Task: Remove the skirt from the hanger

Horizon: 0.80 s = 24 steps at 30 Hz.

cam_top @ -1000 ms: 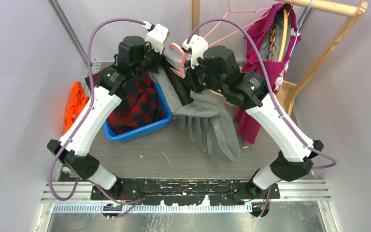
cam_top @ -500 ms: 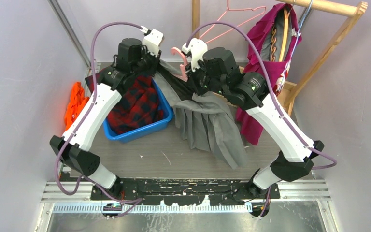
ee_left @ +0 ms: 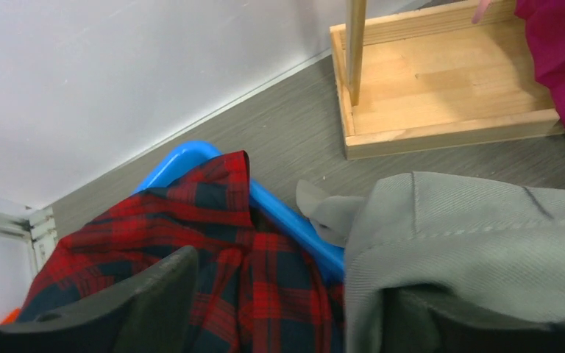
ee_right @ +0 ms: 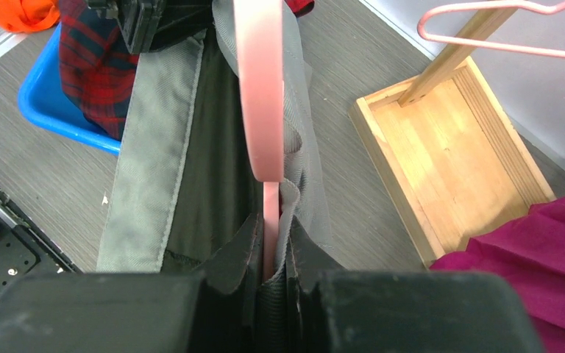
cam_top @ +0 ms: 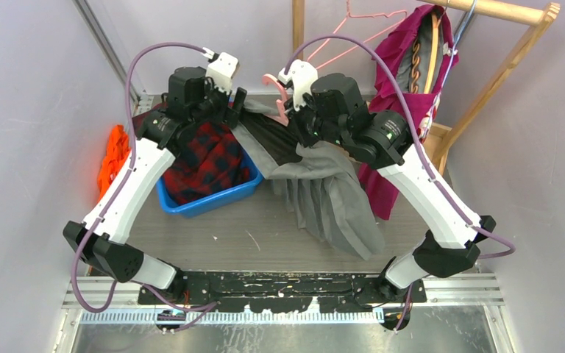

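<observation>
The grey skirt [cam_top: 324, 191] hangs from a pink hanger [cam_top: 274, 82] above the table, its waistband stretched left. My right gripper [cam_top: 298, 110] is shut on the hanger's pink bar [ee_right: 259, 88], with a fold of skirt fabric [ee_right: 154, 147] pinched beside it between the fingers [ee_right: 268, 243]. My left gripper [cam_top: 234, 105] is open; in the left wrist view [ee_left: 287, 290] the skirt waistband [ee_left: 471, 235] is draped over its right finger, and the left finger is bare.
A blue bin [cam_top: 213, 198] with red plaid cloth [cam_top: 213, 158] sits under my left gripper. Orange cloth [cam_top: 114, 158] lies at the left. A wooden rack base [ee_right: 456, 147], a magenta garment [cam_top: 412, 51] and a pink wire hanger [cam_top: 353, 29] stand at the back right.
My left gripper has moved left and back, pulling the waistband taut away from the hanger. The skirt's hem has swung to the right. The right gripper keeps its hold.
</observation>
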Each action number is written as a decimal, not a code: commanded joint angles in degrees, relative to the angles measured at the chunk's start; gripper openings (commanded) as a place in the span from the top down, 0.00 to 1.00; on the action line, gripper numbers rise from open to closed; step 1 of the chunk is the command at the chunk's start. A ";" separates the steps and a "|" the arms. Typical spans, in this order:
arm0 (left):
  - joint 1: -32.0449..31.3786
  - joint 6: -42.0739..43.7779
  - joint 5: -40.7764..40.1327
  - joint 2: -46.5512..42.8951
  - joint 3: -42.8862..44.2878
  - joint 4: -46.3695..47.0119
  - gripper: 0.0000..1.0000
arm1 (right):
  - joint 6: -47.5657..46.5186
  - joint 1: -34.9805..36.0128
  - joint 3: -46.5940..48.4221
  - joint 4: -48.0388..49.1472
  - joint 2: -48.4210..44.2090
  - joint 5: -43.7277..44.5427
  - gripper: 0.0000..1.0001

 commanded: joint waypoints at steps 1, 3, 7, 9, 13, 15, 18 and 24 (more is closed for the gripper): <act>0.76 -0.17 1.26 -1.80 3.80 0.37 0.07 | -0.44 0.19 2.41 3.50 -2.72 0.61 0.99; 0.76 -0.09 3.29 -2.53 4.72 -0.17 0.00 | -0.70 0.14 2.39 3.70 -2.52 0.74 0.99; 0.69 -0.07 6.32 -4.97 6.02 -0.30 0.01 | -0.86 0.17 2.49 3.84 -2.02 1.01 0.99; 0.76 0.15 7.61 -6.60 6.44 -0.45 0.01 | -0.93 0.18 2.76 3.96 -1.69 1.13 0.99; 0.76 0.68 13.46 -9.99 6.54 -0.82 0.01 | -1.01 0.18 3.48 4.12 -0.98 1.36 0.99; 0.76 1.76 17.83 -12.80 5.85 -0.97 0.01 | -1.14 0.18 3.81 4.23 -0.56 1.30 0.99; 0.77 3.58 22.80 -14.76 3.77 -0.61 0.01 | -1.04 0.18 4.50 4.18 -0.07 1.20 0.99; 0.67 5.43 33.58 -13.81 1.35 0.65 0.01 | -0.52 0.18 5.20 3.88 -0.08 1.18 0.99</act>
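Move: The grey skirt's left waistband end is right at the left hand's fingers, one finger inside it. The pink hanger's neck, gripped by the right hand, stands about 11 cm right, 3 cm back and 3 cm above; the blue bin's middle is some 9 cm left, 2 cm back and 30 cm below. From the right hand, that waistband end lies about 11 cm left, 4 cm ahead and 3 cm below. The left hand opens fully, slips out of the skirt's waistband and retreats about 12 cm up, 11 cm back. ##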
